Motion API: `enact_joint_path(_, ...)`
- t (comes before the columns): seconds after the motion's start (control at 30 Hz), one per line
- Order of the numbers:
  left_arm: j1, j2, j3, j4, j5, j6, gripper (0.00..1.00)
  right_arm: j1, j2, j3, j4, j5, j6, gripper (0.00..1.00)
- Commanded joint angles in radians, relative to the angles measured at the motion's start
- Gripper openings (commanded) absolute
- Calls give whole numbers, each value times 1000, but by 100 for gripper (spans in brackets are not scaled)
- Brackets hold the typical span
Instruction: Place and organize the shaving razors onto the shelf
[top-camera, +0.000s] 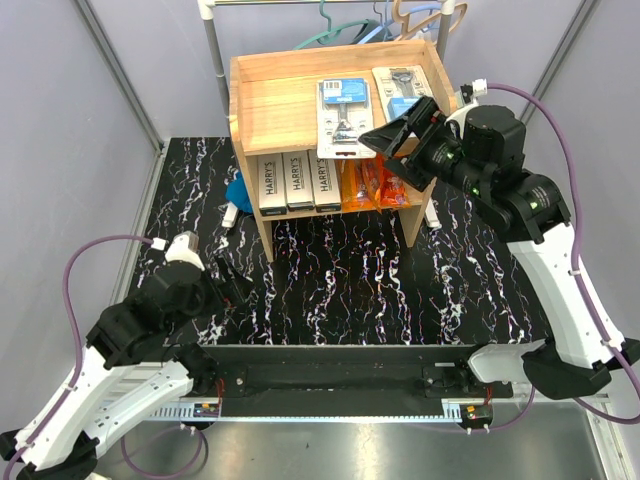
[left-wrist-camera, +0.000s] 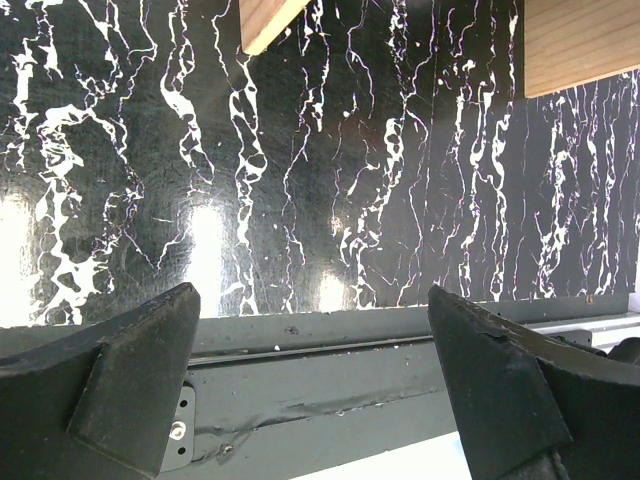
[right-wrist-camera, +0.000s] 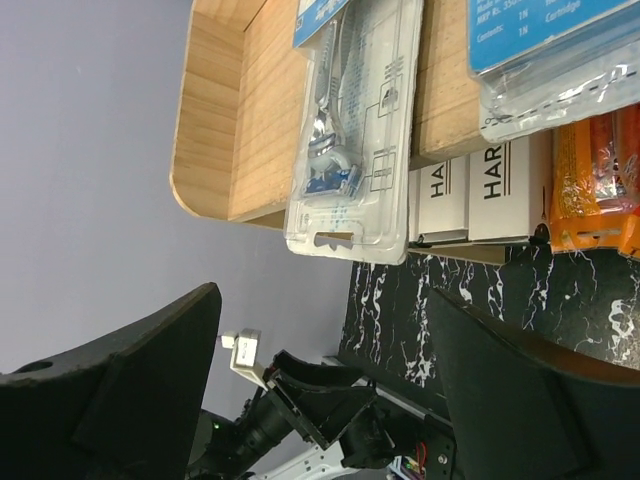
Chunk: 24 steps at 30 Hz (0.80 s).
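Observation:
The wooden shelf (top-camera: 280, 100) stands at the back of the black marbled table. On its top tier lie two blister packs: one (top-camera: 343, 118) overhangs the front rim, the other (top-camera: 400, 85) sits at the right, partly hidden by my right gripper (top-camera: 395, 135). Three HARRY'S boxes (top-camera: 298, 180) and the orange packets (top-camera: 375, 185) fill the lower tier. My right gripper hovers open just in front of the top tier, holding nothing; its wrist view shows the overhanging pack (right-wrist-camera: 350, 130) free beyond the open gripper (right-wrist-camera: 320, 370). My left gripper (top-camera: 235, 285) hovers open above the table at the near left, empty (left-wrist-camera: 315, 370).
A blue object (top-camera: 238, 190) and a small white piece (top-camera: 230, 213) lie by the shelf's left side. A metal clothes rail with hangers (top-camera: 330, 20) stands behind the shelf. Grey walls close in both sides. A dark mounting rail (top-camera: 330, 365) runs along the near edge.

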Motion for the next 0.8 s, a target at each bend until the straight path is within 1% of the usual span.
enact_joint_path(0.0, 1, 18, -5, 54, 20, 15, 99, -5, -22, -5, 13, -46, -4, 91)
enact_joint_path(0.17, 1, 23, -17, 61, 26, 12, 99, 3, -21, -38, 31, -85, 6, 80)
enact_joint_path(0.23, 1, 24, -20, 67, 28, 12, 99, 10, -18, -52, 42, -97, 9, 71)
enact_joint_path(0.27, 1, 24, -22, 67, 28, 12, 99, 13, -13, -55, 56, -105, 8, 62)
enact_joint_path(0.37, 1, 26, -23, 69, 28, 12, 99, 27, 4, -63, 83, -122, 14, 46)
enact_joint_path(0.4, 0, 28, -23, 67, 28, 12, 99, 32, 7, -61, 88, -126, 13, 34)
enact_joint_path(0.43, 1, 28, -23, 69, 28, 11, 99, 41, 16, -60, 93, -126, 14, 25)
enact_joint_path(0.47, 0, 28, -23, 67, 28, 11, 99, 44, 27, -55, 96, -126, 11, 18)
enact_joint_path(0.5, 0, 28, -26, 69, 28, 11, 99, 46, 31, -49, 97, -123, 9, 7)
enact_joint_path(0.57, 1, 28, -25, 69, 29, 12, 99, 50, 44, -46, 102, -115, 6, 1)
enact_joint_path(0.6, 0, 28, -26, 67, 31, 12, 99, 50, 47, -44, 102, -100, 2, 0)
enact_joint_path(0.77, 1, 26, -25, 67, 28, 15, 99, 50, 83, -48, 99, -71, -17, 0)
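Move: The razor pack I have just laid on the top shelf has its middle about 8 cm ahead of my right hand, 6 cm left and 4 cm below, its near edge sticking out past the board. The second razor pack lies some 11 cm ahead, 5 cm right and 4 cm lower. The orange packets on the lower shelf are about 5 cm ahead, 2 cm left, 18 cm below. From my left hand the first pack is about 23 cm ahead, 20 cm right, 21 cm up. I shut my empty right gripper from nearly wide open while swinging it about 4 cm left and 3.5 cm down, towards the near edge of the pack it has let go of. I draw back about a centimetre, then ease forward again as the closed tips come in close by that edge, turning the hand roughly 8 degrees counter-clockwise and dipping the fingers about 5. ##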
